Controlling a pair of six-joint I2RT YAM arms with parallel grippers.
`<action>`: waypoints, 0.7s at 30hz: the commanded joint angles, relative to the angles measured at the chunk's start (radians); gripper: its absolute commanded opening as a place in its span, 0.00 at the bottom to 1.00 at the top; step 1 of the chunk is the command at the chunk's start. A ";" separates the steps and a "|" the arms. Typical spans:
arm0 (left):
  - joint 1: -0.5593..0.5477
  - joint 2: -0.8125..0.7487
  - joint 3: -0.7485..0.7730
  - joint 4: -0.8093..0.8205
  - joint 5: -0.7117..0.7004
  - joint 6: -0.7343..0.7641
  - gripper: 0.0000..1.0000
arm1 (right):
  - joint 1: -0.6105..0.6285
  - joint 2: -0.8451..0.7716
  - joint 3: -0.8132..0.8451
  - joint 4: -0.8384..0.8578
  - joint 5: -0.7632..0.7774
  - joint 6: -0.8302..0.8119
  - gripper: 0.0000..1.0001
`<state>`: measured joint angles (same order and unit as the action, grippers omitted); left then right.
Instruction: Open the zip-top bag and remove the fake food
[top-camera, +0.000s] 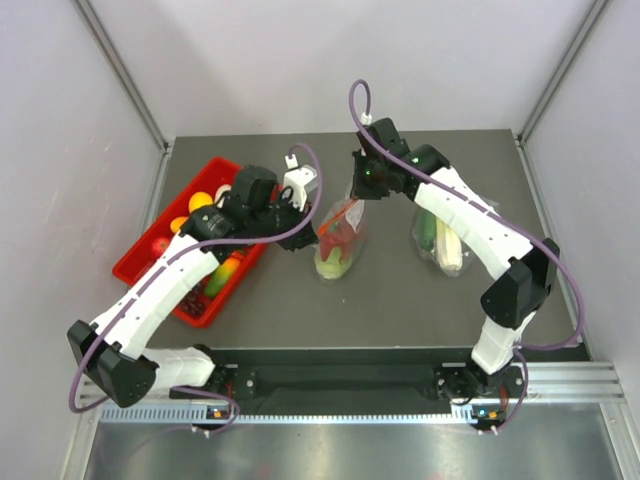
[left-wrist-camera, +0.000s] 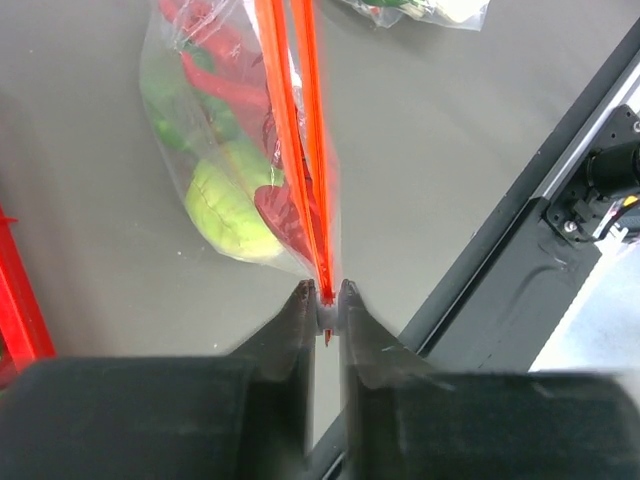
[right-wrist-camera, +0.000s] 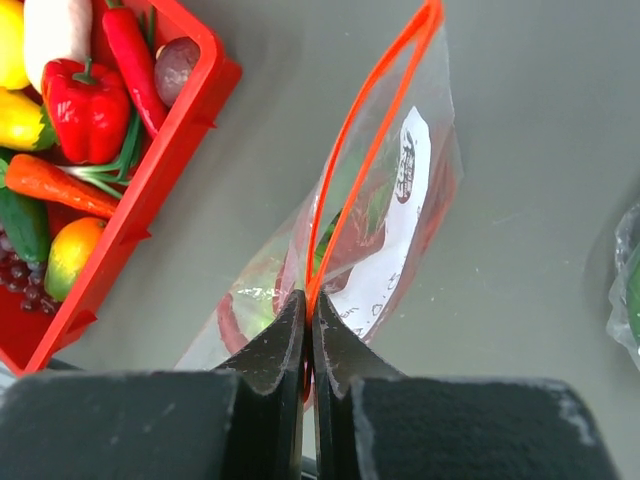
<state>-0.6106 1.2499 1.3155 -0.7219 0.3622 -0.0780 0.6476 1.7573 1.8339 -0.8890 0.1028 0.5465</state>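
Observation:
The zip-top bag (top-camera: 340, 240) hangs from both grippers above mid-table, a clear bag with a red-orange zip strip (right-wrist-camera: 372, 130) whose two sides stand slightly apart in a narrow loop. Inside is the fake food: a pale green cabbage (left-wrist-camera: 232, 205), red chili pieces (left-wrist-camera: 225, 90) and darker green pieces. My left gripper (left-wrist-camera: 326, 292) is shut on one end of the strip, with a small white slider between its tips. At the strip's other end my right gripper (right-wrist-camera: 308, 297) is shut, its jaws pressed together on the orange edge. In the top view the grippers are apart, the left at the bag's left side and the right at its far end.
A red tray (top-camera: 192, 318) of toy fruit and vegetables sits left of the bag, under the left arm, and shows in the right wrist view (right-wrist-camera: 150, 195). A second clear bag (top-camera: 440, 240) holding a leek lies to the right. The table's black front rail (left-wrist-camera: 500, 230) runs nearby.

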 joint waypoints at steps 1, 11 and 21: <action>-0.002 -0.061 0.013 -0.065 0.041 -0.022 0.31 | -0.074 -0.022 0.019 0.106 0.104 -0.063 0.00; 0.026 0.023 0.165 0.183 -0.074 -0.164 0.69 | -0.054 -0.180 -0.217 0.277 -0.077 -0.079 0.00; 0.051 0.218 0.117 0.458 -0.049 -0.423 0.70 | -0.023 -0.360 -0.472 0.487 -0.203 -0.085 0.00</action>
<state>-0.5667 1.4349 1.4429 -0.3820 0.3153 -0.3954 0.6067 1.4719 1.3804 -0.5358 -0.0467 0.4709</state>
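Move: The left fingers still pinch the near end of the bag's zip. The stretch they make for, pinched shut in the right fingers, is about 9 cm ahead and 8 cm to the right, at roughly their height. The cabbage in the bag hangs some 5 cm right of the left hand, 2 cm nearer and 14 cm below; the red bin's middle is about 26 cm left, 4 cm ahead and 20 cm down. The second bag lies some 24 cm right of the right hand, 5 cm back and 20 cm lower. Opening wide, the left hand lets go of the near zip end, climbs about 8 cm while swinging forward and somewhat right, then dips again, ending some 9 cm farther out beside the right fingers with its jaws open. The right hand keeps its pinch on the zip, eases forward and right a little, then draws back about 5 cm, tilting slightly. ##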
